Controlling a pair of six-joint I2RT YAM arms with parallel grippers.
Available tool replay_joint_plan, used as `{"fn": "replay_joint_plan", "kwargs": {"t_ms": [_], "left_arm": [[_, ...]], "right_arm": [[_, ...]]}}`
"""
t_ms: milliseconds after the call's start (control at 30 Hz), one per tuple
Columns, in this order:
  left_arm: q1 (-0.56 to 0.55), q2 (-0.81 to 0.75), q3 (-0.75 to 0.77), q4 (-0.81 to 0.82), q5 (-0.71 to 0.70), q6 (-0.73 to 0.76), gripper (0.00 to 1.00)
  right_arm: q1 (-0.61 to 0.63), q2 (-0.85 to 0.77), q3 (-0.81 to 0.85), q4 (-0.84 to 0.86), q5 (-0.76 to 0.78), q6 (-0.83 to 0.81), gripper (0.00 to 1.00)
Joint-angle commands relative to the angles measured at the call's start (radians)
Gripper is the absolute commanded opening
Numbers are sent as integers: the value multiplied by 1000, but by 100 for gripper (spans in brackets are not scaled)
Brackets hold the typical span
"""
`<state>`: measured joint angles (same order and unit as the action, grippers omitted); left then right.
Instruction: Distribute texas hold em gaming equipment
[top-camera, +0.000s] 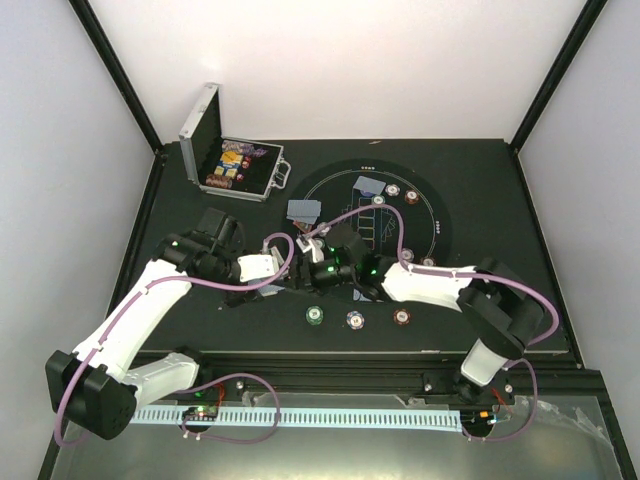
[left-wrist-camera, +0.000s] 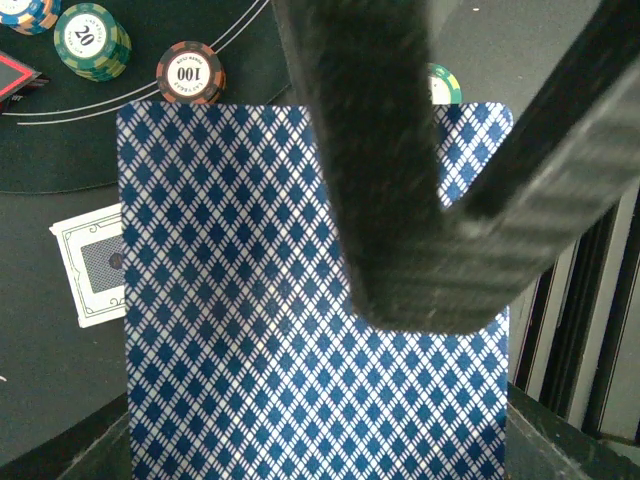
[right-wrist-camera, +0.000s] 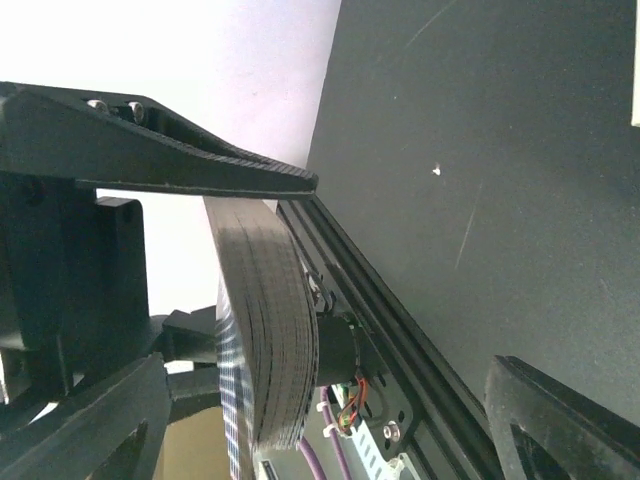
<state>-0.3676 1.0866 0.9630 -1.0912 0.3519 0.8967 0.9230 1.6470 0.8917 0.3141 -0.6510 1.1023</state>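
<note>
My left gripper (top-camera: 283, 264) is shut on a deck of playing cards (left-wrist-camera: 300, 330), whose blue-and-white diamond back fills the left wrist view. My right gripper (right-wrist-camera: 328, 378) is open, and the deck (right-wrist-camera: 265, 330) stands edge-on between its fingers without being clamped. One right finger (left-wrist-camera: 390, 190) lies across the deck's back. On the table in front lie a green chip (top-camera: 314, 316), a blue-white chip (top-camera: 355, 319) and a dark red chip (top-camera: 402, 317). A green chip stack (left-wrist-camera: 92, 40), a dark red chip (left-wrist-camera: 190, 73) and a single face-down card (left-wrist-camera: 90, 262) lie beyond the deck.
The open silver case (top-camera: 225, 160) stands at the back left with more chips inside. Dealt cards (top-camera: 304, 210) and chips (top-camera: 394, 193) lie on the round printed mat (top-camera: 440, 215). A slotted rail (top-camera: 300, 415) runs along the near edge.
</note>
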Motion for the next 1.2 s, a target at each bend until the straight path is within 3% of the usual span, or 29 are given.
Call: {"fn": "replay_joint_plan", "kwargs": {"t_ms": [0, 400, 567, 700, 933, 1167], "left_arm": [[6, -1, 45, 0, 25, 2, 2], [6, -3, 48, -3, 28, 8, 2], [6, 1, 49, 0, 34, 7, 2], [6, -1, 46, 0, 29, 8, 2], [6, -3, 43, 5, 24, 8, 2], [6, 3, 40, 6, 22, 7, 2]], "right_arm": [[11, 51, 56, 34, -19, 8, 87], [-34, 81, 5, 22, -27, -2, 67], [-52, 51, -23, 19, -22, -7, 49], [-57, 28, -22, -3, -15, -18, 42], [-70, -22, -37, -25, -7, -19, 3], [-89, -83, -40, -98, 4, -58, 1]]}}
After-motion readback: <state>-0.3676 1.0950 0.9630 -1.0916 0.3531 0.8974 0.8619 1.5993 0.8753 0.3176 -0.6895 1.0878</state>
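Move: The card deck, held out by the left gripper, lies about 4 cm to the right hand's left, 1 cm back and a centimetre lower. It sits some 2 cm to the left hand's right and 1 cm below its hand point. Counted from the right hand and some 14 cm below it, the red 100 chip stands level fore-and-aft and 5 cm right. The face-down card pile lies 15 cm ahead and 2 cm right, and the green chip stack about 11 cm back and 5 cm right. Left and down by roughly 1.5 cm, the right hand eases its wide-open fingers in at the free end of the deck. It then turns back to the right and rises about 3 cm each way, creeping a little forward, while the fingers shut nearly fully and pinch the end of the top card or cards. The left hand stays put and keeps its grip on the deck. ##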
